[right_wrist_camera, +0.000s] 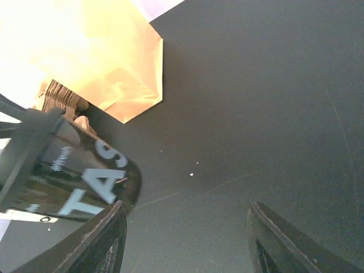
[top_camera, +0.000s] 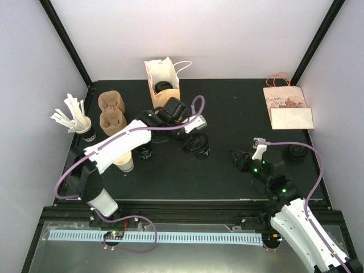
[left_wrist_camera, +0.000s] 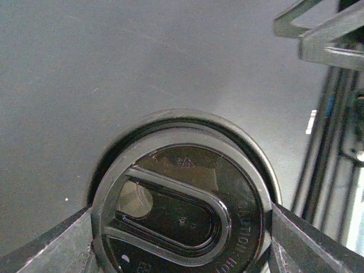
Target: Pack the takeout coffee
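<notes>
A black takeout coffee cup (top_camera: pixel 201 151) with a black sip lid (left_wrist_camera: pixel 182 210) is at the middle of the table. My left gripper (top_camera: pixel 196 145) is shut on it from above, one finger (left_wrist_camera: pixel 301 242) pressed to each side of the lid rim. Whether the cup's base touches the table I cannot tell. In the right wrist view the same cup (right_wrist_camera: pixel 85 176) with pale lettering shows at the left. My right gripper (top_camera: pixel 245 153) hangs open to the cup's right, with only bare table between its fingers (right_wrist_camera: pixel 273 239). The brown paper bag (top_camera: pixel 162 79) stands open at the back with a dark cup inside.
A second black cup (top_camera: pixel 145 152) and a white cup (top_camera: pixel 124 163) stand under the left arm. Cardboard cup carriers (top_camera: pixel 111 111) and a cup of white stirrers (top_camera: pixel 74 116) sit at the back left. A flat printed bag (top_camera: pixel 287 108) and a loose black lid (top_camera: pixel 296 152) lie at the right.
</notes>
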Robot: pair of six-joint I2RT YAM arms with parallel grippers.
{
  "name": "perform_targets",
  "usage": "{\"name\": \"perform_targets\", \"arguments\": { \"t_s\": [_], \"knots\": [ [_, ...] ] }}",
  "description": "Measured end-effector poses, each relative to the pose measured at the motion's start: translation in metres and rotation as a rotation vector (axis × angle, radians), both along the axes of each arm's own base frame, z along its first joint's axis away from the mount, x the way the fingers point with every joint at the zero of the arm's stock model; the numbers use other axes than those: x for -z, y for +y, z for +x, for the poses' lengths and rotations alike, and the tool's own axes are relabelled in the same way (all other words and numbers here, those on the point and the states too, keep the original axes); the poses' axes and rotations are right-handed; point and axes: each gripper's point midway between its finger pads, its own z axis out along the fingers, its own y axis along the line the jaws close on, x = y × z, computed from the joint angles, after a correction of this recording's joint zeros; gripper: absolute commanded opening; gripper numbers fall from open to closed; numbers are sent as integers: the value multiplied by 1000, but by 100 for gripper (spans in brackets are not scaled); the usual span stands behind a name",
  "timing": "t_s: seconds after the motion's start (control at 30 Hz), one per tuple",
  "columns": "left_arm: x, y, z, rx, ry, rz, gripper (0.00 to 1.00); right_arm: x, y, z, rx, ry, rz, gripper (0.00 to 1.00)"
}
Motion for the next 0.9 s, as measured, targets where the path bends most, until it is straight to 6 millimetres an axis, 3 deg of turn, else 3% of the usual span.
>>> {"name": "perform_targets", "arguments": {
  "t_s": [0.1, 0.17, 0.43, 0.53, 0.63, 0.7, 0.9],
  "knots": [
    [11, -8, 10, -45, -57, 87, 56, 2, 0, 0, -3, 5, -6, 60],
    [31, -16, 12, -58, -59, 153, 56, 4, 1, 0, -7, 10, -12, 60],
    [85, -16, 20, -132, -93, 365, 61, 5, 1, 0, -10, 12, -17, 62],
    [90, -16, 19, -145, -99, 388, 68, 5, 2, 0, -19, 13, -18, 71],
    [90, -16, 21, -156, -104, 390, 89, 10, 4, 0, -35, 27, -35, 76],
    [90, -15, 21, -163, -105, 392, 98, 15, 6, 1, -49, 52, -53, 79],
    [88, -14, 24, -186, -107, 391, 99, 20, 11, 5, -94, 125, -118, 83]
  ]
}}
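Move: The left gripper already holds the lidded black coffee cup, tilted, above an open patch of table about 3 cm ahead, 2 cm to its right and 16 cm below. The second black cup stands roughly 19 cm left and 3 cm ahead, and the tall paper bag some 19 cm ahead and 12 cm left. From the right gripper, that patch is about 13 cm left, 3 cm ahead and 13 cm below. Bring the left gripper down about 9 cm, easing slightly forward and right and turning the fingers some 20 degrees steeper, to stand the held cup upright on the table. Stop there, open wide and let go, keeping the fingers around the lid. Towards the end, open the empty right gripper wider and lower it about 2 cm, edging left towards the cup. ##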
